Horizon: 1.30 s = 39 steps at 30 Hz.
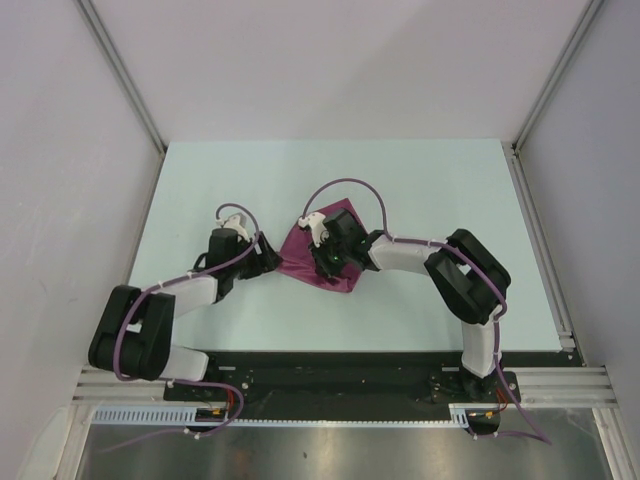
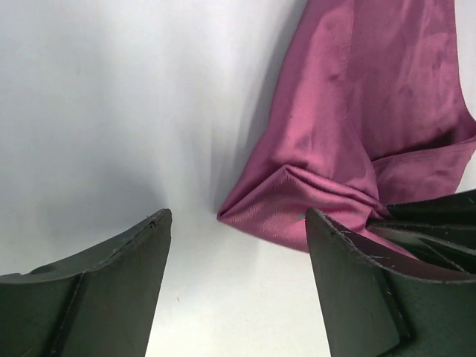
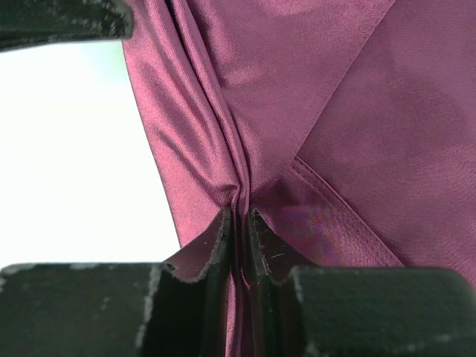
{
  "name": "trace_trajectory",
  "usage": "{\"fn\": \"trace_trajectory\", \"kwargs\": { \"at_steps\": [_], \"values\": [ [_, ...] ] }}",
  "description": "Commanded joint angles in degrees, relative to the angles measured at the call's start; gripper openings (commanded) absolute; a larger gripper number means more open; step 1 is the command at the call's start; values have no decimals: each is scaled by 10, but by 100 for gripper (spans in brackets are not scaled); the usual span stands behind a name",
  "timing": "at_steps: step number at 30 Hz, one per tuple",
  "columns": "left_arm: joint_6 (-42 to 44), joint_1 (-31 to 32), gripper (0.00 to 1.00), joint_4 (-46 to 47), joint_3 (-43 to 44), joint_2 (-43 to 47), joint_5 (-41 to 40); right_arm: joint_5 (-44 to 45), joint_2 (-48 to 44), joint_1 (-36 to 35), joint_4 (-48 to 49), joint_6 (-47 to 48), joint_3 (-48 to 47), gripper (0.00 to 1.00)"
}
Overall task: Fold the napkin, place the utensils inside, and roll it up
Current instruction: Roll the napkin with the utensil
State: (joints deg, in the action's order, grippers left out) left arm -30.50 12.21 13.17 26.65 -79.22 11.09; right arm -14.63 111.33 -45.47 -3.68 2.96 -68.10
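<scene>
The plum napkin (image 1: 299,250) lies rumpled and partly folded in the middle of the table. My right gripper (image 1: 326,256) sits over it and is shut on a pinched ridge of the cloth. In the right wrist view the jaws (image 3: 239,216) clamp that fold, and the napkin (image 3: 335,111) spreads away with a hemmed edge showing. My left gripper (image 1: 272,258) stands open just left of the napkin. In the left wrist view its fingers (image 2: 236,216) frame bare table, with the napkin's (image 2: 349,111) bunched corner just ahead of them. The utensils are out of view.
The pale table (image 1: 420,180) is enclosed by white walls at the back and sides. A metal rail (image 1: 540,240) runs along its right edge. The arm bases stand on a dark strip (image 1: 330,375) at the near edge.
</scene>
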Motion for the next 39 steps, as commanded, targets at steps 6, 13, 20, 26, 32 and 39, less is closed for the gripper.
{"fn": "trace_trajectory", "kwargs": {
  "at_steps": [6, 13, 20, 26, 32, 39],
  "values": [
    [17, -8, 67, 39, 39, -68, 38, -16, 32, 3, -39, -8, 3, 16],
    [9, -8, 55, 55, 38, -114, 74, -22, 35, 7, -43, -7, 3, 16],
    [-3, -6, 40, 86, 38, -146, 125, -27, 35, 9, -45, -9, 3, 17],
    [-11, -4, 0, 83, 32, -146, 144, -32, 12, 11, -49, -15, 3, 25],
    [-15, -4, 0, 38, 41, -131, 125, -9, -71, 11, -77, -11, -5, 59],
    [-18, -3, 0, -16, 65, -129, 116, 129, -150, -59, -53, 43, 14, 70]
  ]
}}
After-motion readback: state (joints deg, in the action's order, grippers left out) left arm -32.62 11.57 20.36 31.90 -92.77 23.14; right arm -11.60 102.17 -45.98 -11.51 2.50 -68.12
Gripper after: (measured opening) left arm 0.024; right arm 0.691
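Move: The left hand is open just short of the napkin roll's left end, which lies about 4 cm to its right, 2 cm ahead and 2 cm below. From it, the spot where the right hand already grips the roll is some 13 cm right and 2 cm back. The right hand has that gripped fold between its fingers; the roll's left end is about 12 cm to its left and 3 cm ahead, and the unrolled part of the napkin some 12 cm ahead and 3 cm right. Left hand eases about 4 cm right, pinching the roll's left end; right then opens and rises 5 cm. ##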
